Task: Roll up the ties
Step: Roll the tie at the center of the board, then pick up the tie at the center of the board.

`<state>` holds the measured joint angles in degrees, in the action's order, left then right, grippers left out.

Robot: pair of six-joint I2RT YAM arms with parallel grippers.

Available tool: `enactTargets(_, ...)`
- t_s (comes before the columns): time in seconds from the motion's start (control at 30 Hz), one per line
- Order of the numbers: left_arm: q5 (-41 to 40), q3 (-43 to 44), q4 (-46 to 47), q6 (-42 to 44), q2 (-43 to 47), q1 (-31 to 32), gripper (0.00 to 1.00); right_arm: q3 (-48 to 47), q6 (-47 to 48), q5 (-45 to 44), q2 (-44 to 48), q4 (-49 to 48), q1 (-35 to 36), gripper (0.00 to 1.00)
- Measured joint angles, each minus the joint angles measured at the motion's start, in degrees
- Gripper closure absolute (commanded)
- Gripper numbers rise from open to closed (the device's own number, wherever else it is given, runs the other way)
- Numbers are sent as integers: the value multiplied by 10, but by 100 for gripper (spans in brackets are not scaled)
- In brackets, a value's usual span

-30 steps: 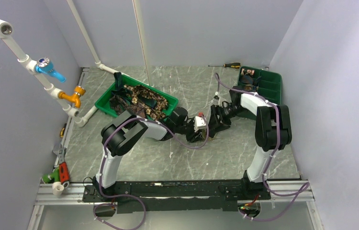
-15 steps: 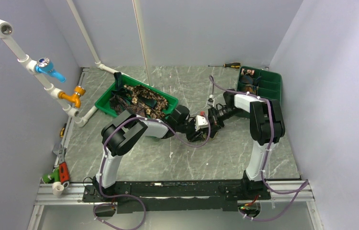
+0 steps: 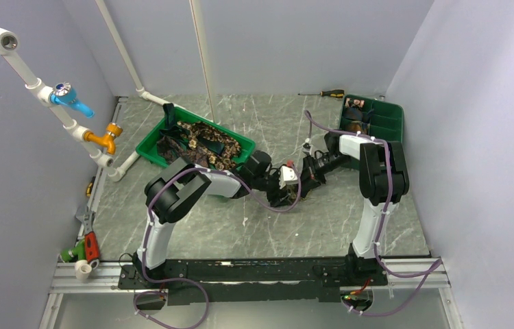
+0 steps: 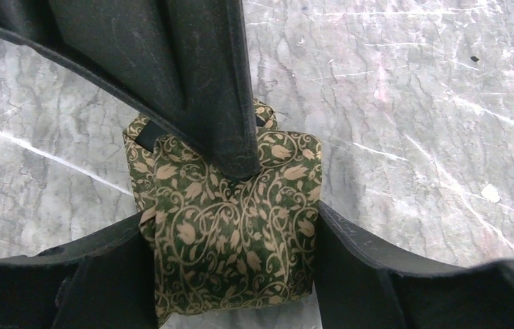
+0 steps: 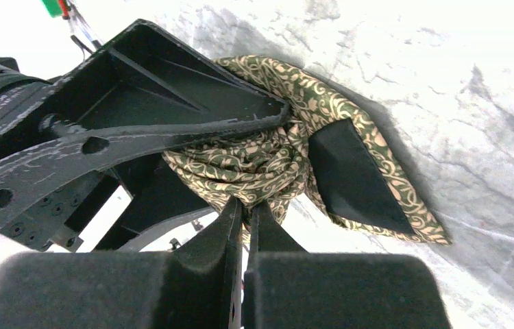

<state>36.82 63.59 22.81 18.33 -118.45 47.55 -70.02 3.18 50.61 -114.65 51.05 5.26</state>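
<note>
A rolled tie (image 4: pixel 234 260), dark green with a tan leaf-scroll print, stands on the marble table top between the two fingers of my left gripper (image 4: pixel 232 219), which touch its left and right sides. My right gripper (image 5: pixel 244 205) is shut, pinching a fold of the same tie (image 5: pixel 261 161) at its tips; one of its fingers (image 4: pixel 227 137) reaches down onto the roll from above. From overhead both grippers, left (image 3: pixel 283 188) and right (image 3: pixel 302 179), meet at mid-table and hide the roll. More ties (image 3: pixel 203 140) lie heaped in the left green tray.
The left green tray (image 3: pixel 146 147) stands behind the left arm. A divided green tray (image 3: pixel 391 116) at the back right holds small coils (image 3: pixel 356 106). A screwdriver (image 3: pixel 326 93) lies by the back wall. White pipes with taps (image 3: pixel 69 99) run along the left wall.
My right gripper has closed on the tie's fold. The left gripper's fingers have spread wider around the roll.
</note>
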Motion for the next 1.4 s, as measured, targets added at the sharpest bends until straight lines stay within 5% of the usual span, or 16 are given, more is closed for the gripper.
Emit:
enactTargets(0.17, 0, 24, -16, 3, -10, 3, 42, -3, -9, -20, -1, 5, -4, 100)
enactTargets(0.43, -2, 48, -41, 12, -21, 8, 77, -9, -19, -46, -1, 14, -5, 100)
enactTargets(0.53, -5, 50, -47, 17, -21, 9, 84, -13, -14, -50, 0, 21, -5, 76)
enactTargets(0.67, -7, 50, -47, 23, -21, 10, 86, -10, 21, -66, 11, 25, -17, 44)
enactTargets(0.97, -7, 48, -43, 35, -21, 11, 86, -3, 41, -107, 26, 8, -53, 22)
enactTargets(1.4, -7, 56, -56, 41, -23, 12, 85, 20, 43, 14, 13, -21, -52, 18)
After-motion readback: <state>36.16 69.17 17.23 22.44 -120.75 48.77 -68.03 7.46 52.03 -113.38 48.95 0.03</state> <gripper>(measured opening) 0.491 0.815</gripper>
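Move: The rolled part of the tie sits between the left fingers, its middle about 1 cm to the right of the left hand and 1 cm below. From the right hand, shut on the roll's cloth, that middle is about 2 cm left, level fore-and-aft, and 2 cm down. The flat tail with its black patch lies about 2 cm ahead of the right hand, neither left nor right, 3 cm lower. The green bin is some 20 cm ahead and 30 cm left of the left hand, about level in height. The left fingers squeeze in on the two ends of the roll while that hand nudges about 1.5 cm right, then holds still. The right fingers, still pinching the cloth, draw it roughly 1 cm right and slightly down, then let go; the hand backs off to about 5 cm right and, opening wide, edges 2 cm forward before returning some 2.5 cm left, to straddle the roll by its tail. ##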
